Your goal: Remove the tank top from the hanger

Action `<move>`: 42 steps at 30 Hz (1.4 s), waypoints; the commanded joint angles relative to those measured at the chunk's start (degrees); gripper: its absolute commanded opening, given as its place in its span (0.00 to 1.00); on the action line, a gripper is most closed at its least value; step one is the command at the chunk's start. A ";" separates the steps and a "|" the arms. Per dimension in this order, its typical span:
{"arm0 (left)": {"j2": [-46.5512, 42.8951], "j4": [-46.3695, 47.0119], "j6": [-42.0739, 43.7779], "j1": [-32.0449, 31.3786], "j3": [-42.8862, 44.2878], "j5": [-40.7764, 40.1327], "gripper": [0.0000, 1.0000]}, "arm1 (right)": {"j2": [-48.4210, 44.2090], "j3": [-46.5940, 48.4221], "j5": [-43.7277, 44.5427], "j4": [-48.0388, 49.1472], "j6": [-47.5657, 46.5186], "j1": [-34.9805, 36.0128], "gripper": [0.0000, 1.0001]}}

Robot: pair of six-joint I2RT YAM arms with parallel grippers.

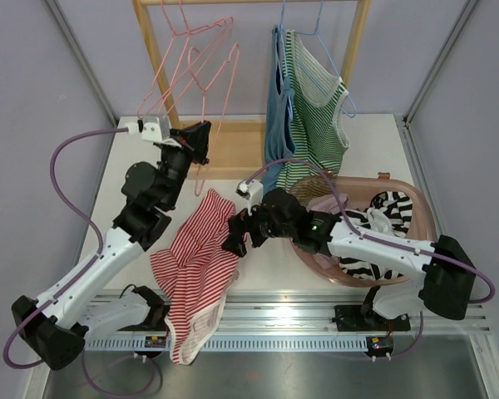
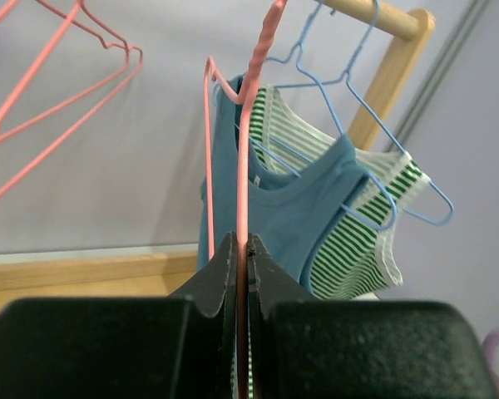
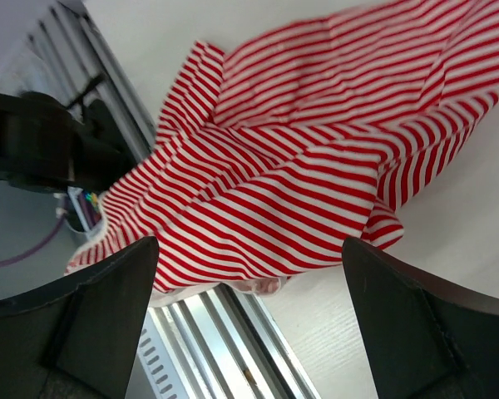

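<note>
The red-and-white striped tank top (image 1: 201, 262) lies crumpled on the table, its lower end hanging over the front rail. In the right wrist view the tank top (image 3: 316, 150) fills the space just beyond my right gripper (image 3: 249, 241), which stands wide open above it with nothing held. From above, the right gripper (image 1: 235, 234) sits at the cloth's right edge. My left gripper (image 1: 201, 135) is raised by the rack, shut on the wire of a pink hanger (image 2: 243, 166). That hanger's lower wire (image 1: 202, 173) ends just above the cloth; whether they touch I cannot tell.
A wooden rack (image 1: 353, 41) at the back carries empty pink hangers (image 1: 191, 50), a blue top (image 1: 276, 116) and a green striped top (image 1: 320, 116) on blue hangers. A pink basket (image 1: 424, 218) of clothes stands at the right. A metal rail (image 1: 316, 320) runs along the front.
</note>
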 commanded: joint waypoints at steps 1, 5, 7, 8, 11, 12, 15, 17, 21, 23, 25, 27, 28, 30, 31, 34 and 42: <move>2.43 -9.01 -0.84 -0.09 9.79 -6.91 0.00 | 3.95 0.99 11.09 -1.01 -0.01 3.73 0.99; 9.71 -17.89 -0.40 0.09 20.59 -7.36 0.00 | 6.41 -0.59 10.49 1.01 2.72 4.97 0.99; 13.15 -24.12 -0.57 0.52 28.59 -7.18 0.00 | 6.68 -1.29 10.23 1.19 3.16 5.50 1.00; 16.30 -27.98 -0.83 0.79 31.23 -7.18 0.00 | 6.68 -1.38 10.49 1.11 3.34 5.50 0.99; 21.23 -33.17 -1.54 2.98 40.99 -4.56 0.00 | 4.93 -2.35 11.11 0.75 3.69 5.59 1.00; 24.82 -34.59 -1.89 3.60 43.97 -2.63 0.00 | 4.49 -2.87 11.19 0.67 3.87 5.68 1.00; 31.41 -39.52 -2.94 6.84 53.82 0.89 0.00 | 2.73 -3.84 11.19 -0.03 4.04 5.59 0.99; 34.42 -41.01 -2.60 7.64 59.63 1.69 0.00 | 1.59 -4.19 11.20 -0.39 4.22 5.59 0.99; 41.96 -42.33 -2.42 9.75 67.97 3.36 0.00 | 0.27 -5.95 10.49 -0.48 4.92 5.68 0.99; 45.05 -45.32 -2.51 10.45 74.48 3.63 0.00 | -0.26 -6.39 10.14 -0.39 5.36 5.59 1.00; 48.12 -46.55 -2.59 11.16 77.12 3.72 0.00 | -0.44 -7.09 9.61 -0.21 5.54 5.68 0.99; 49.28 -46.82 -2.68 11.51 78.89 3.98 0.00 | -0.09 -7.27 8.91 -0.39 5.19 5.68 1.00; 49.81 -47.26 -2.77 11.69 79.07 3.89 0.00 | 0.17 -7.18 8.56 -0.56 4.58 5.68 1.00; 50.16 -47.44 -3.30 12.21 78.81 3.54 0.00 | 1.31 -6.48 8.38 -1.35 3.61 5.94 0.99; 50.25 -47.79 -3.99 12.48 78.72 3.72 0.00 | 1.75 -6.13 8.47 -1.70 3.43 6.11 1.00; 49.99 -48.93 -4.35 13.01 78.28 4.07 0.00 | 4.38 -4.11 9.17 -3.11 2.20 6.73 0.99; 42.97 -49.81 -3.91 13.01 70.98 2.58 0.50 | 12.82 4.92 13.22 -8.02 -2.80 8.14 1.00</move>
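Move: The left gripper holds the bare pink hanger; the spot on the wooden rod it is bound for lies about 29 cm ahead and 12 cm above. Two hung pink hangers are some 18 cm ahead, 7 cm left and 3 cm up; the blue tank top hangs about 17 cm ahead, 21 cm right and 14 cm lower. From the right gripper, the red striped tank top's middle is roughly 11 cm left, 4 cm back and 18 cm below. Carry the pink hanger with the left gripper some 19 cm forward to the rod, arching up about 6 cm and settling down again to bring its hook over the wood, tipping the wrist down about 25 degrees; then open the fingers to roughly half. Meanwhile sink the open right gripper about 10 cm towards the red striped tank top, easing slightly back and dipping its fingertips further. ##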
